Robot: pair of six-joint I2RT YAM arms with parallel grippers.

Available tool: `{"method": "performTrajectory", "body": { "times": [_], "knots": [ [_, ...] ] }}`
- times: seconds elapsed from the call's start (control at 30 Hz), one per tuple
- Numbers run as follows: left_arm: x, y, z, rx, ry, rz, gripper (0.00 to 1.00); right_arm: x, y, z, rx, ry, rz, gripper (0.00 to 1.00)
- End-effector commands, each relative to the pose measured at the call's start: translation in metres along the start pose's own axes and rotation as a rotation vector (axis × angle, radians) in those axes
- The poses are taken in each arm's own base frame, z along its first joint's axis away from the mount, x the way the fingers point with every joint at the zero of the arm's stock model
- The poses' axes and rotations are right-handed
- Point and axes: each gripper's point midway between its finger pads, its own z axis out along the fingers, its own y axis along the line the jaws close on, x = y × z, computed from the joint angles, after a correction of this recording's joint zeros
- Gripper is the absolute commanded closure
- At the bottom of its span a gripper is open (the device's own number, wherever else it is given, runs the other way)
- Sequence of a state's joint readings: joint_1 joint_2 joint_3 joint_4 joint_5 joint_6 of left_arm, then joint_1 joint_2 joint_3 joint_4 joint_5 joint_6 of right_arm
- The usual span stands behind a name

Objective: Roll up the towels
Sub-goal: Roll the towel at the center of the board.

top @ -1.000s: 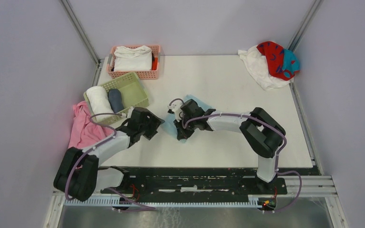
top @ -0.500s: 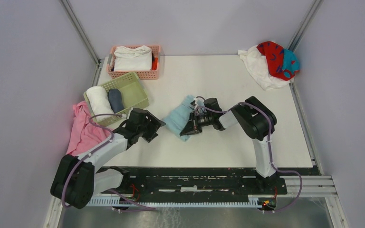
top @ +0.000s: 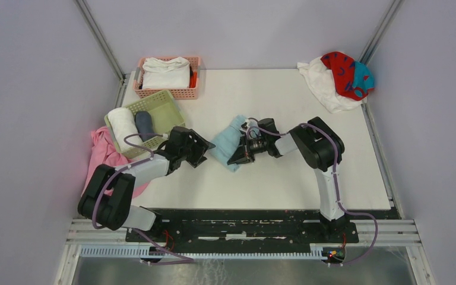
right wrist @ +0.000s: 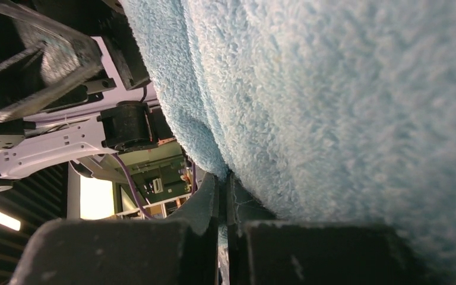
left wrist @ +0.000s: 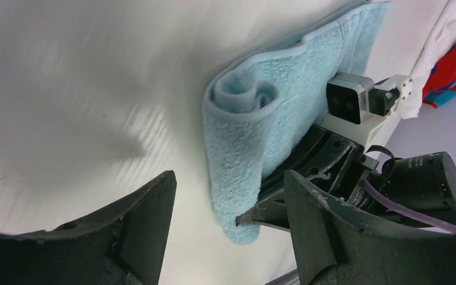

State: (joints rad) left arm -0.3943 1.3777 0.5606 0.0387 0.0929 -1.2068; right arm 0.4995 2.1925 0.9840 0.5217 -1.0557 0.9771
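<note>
The small light blue towel (top: 228,141) lies mid-table, partly rolled, its spiral end (left wrist: 242,97) facing the left wrist camera. My right gripper (top: 238,156) lies low along the towel's right side, shut on its near edge; in the right wrist view a thin strip of blue terry sits between the closed fingers (right wrist: 222,184). My left gripper (top: 206,146) is open just left of the towel, and the towel (left wrist: 237,154) shows in front of its spread fingers (left wrist: 228,234) without touching them. The white towel (top: 322,84) and the red towel (top: 343,72) are heaped in the far right corner.
A pink basket (top: 181,93) with folded white cloth stands at the back left. A green basket (top: 176,116) in front of it holds a white roll (top: 123,123) and a dark blue-grey roll (top: 144,124). A plain pink cloth (top: 103,159) hangs over the left edge.
The right arm has turned its gripper, keeping it low beside the towel. The left gripper has moved right and forward, closer to the towel.
</note>
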Motion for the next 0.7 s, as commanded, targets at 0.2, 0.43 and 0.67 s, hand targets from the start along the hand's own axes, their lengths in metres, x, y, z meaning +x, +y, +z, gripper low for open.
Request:
{"method": "performTrajectory", "body": {
  "times": [0.2,0.43,0.67],
  "knots": [
    [-0.019,-0.004,0.039,-0.094,-0.032,0.034,0.37,0.015,-0.037,-0.004,0.139,0.027,0.094,0.95],
    [-0.017,0.037,0.048,-0.283,-0.008,0.099,0.67,0.019,-0.019,-0.009,0.104,0.029,0.091,0.95],
    [-0.005,0.064,0.025,-0.345,0.034,0.142,0.84,0.022,-0.009,-0.013,0.1,0.04,0.115,0.94]
  ]
}}
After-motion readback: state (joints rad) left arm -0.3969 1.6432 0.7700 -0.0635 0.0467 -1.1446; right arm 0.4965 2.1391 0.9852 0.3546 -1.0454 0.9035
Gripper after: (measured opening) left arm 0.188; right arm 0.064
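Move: The left hand's open fingers stand just short of the blue towel's coiled left end, which lies about 3 cm ahead, 1 cm to the right and 3 cm below. The towel's middle is some 5 cm ahead and 7 cm right. The right gripper's tips are roughly 9 cm right and 2 cm back; the green basket is about 20 cm left and 11 cm ahead. From the right hand that coiled end lies about 5 cm ahead and 8 cm left, about level. The left fingers come to pinch the towel's coiled left end between their tips: the hand reaches forward about 4 cm, sinks some 3.5 cm while tipping slightly farther down, and closes from wide open, easing back a little at the last. The right hand keeps its shut fingers against the towel, drifting about 1 cm back and to the right. ##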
